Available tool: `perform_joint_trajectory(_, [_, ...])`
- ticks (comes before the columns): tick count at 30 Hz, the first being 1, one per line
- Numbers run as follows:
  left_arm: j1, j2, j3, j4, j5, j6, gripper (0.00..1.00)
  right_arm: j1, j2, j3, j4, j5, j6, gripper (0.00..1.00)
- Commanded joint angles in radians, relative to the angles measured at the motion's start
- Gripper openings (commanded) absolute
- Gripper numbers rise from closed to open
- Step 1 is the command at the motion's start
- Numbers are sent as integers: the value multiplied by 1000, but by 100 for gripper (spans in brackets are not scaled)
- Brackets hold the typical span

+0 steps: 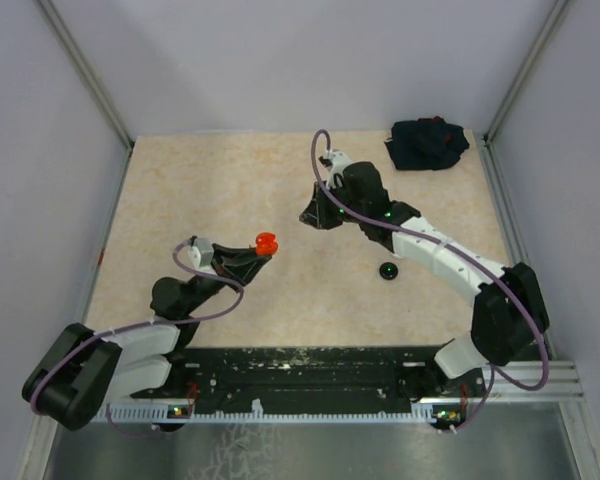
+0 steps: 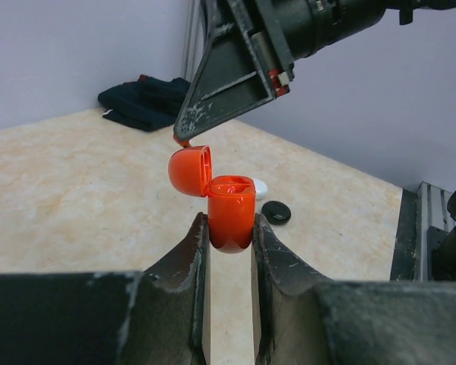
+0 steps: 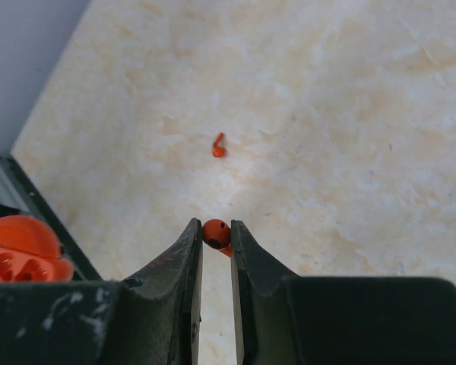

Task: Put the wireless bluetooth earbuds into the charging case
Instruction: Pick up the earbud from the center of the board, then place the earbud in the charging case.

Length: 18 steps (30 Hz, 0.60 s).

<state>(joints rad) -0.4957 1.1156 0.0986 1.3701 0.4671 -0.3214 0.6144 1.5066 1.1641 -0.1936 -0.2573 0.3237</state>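
My left gripper [image 2: 229, 225] is shut on the lower half of a red charging case [image 2: 232, 213], held upright above the table. The case's round lid [image 2: 190, 171] is flipped open to the left. In the top view this case [image 1: 267, 243] sits at the tip of the left gripper [image 1: 257, 256]. My right gripper [image 3: 216, 229] is shut on a tiny red earbud [image 3: 216, 233], pinched at the fingertips. It hangs just above and behind the open lid, with its fingertips [image 2: 185, 137] still clear of the lid's rim. A second red earbud [image 3: 218, 146] lies loose on the table beyond it.
A black round puck [image 1: 388, 271] lies on the table right of centre. A small white object [image 2: 260, 187] shows just behind the case. A dark crumpled cloth [image 1: 427, 143] sits in the far right corner. Metal frame rails edge the table.
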Motion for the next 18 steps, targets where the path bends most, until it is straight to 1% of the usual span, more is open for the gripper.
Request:
perform_joint_trajectory(1, [3, 35, -22, 225, -34, -81, 0, 8, -118, -37, 193, -120, 107, 7])
perform_joint_trajectory(5, [3, 59, -4, 289, -24, -112, 0, 9, -202, -87, 306, -191, 177, 7])
perform_joint_trajectory(10, [3, 121, 17, 418, -5, -121, 0, 11, -265, -147, 453, -285, 258, 7])
perform_joint_trajectory(16, [3, 152, 84, 420, 94, -89, 0, 43, -298, -216, 639, -358, 361, 7])
perform_joint_trajectory(18, [2, 150, 104, 421, 121, -66, 0, 56, -308, -238, 693, -363, 372, 7])
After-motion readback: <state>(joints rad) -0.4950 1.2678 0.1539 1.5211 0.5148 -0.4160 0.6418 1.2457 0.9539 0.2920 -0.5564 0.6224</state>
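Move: The red charging case, lid up in my left hand, lies about 6 cm back and 7 cm left of my right hand, nearly at its height. The loose red earbud lies on the table some 4 cm ahead, 13 cm left and 18 cm below; the round black case is 3 cm back, 18 cm right, equally low. From my left hand, the earbud in my right fingers is about 7 cm ahead, 9 cm right and slightly higher. Still pinching the red earbud, I carry my right hand about 12 cm up while drawing it back 7 to 8 cm and a little left, so it climbs high above the open case as the level gap closes. On the way I swing its down-slanted fingertips up some 30 degrees until they point nearly level to my left. My left hand keeps its grip on the case, bobs slightly and eases right. ##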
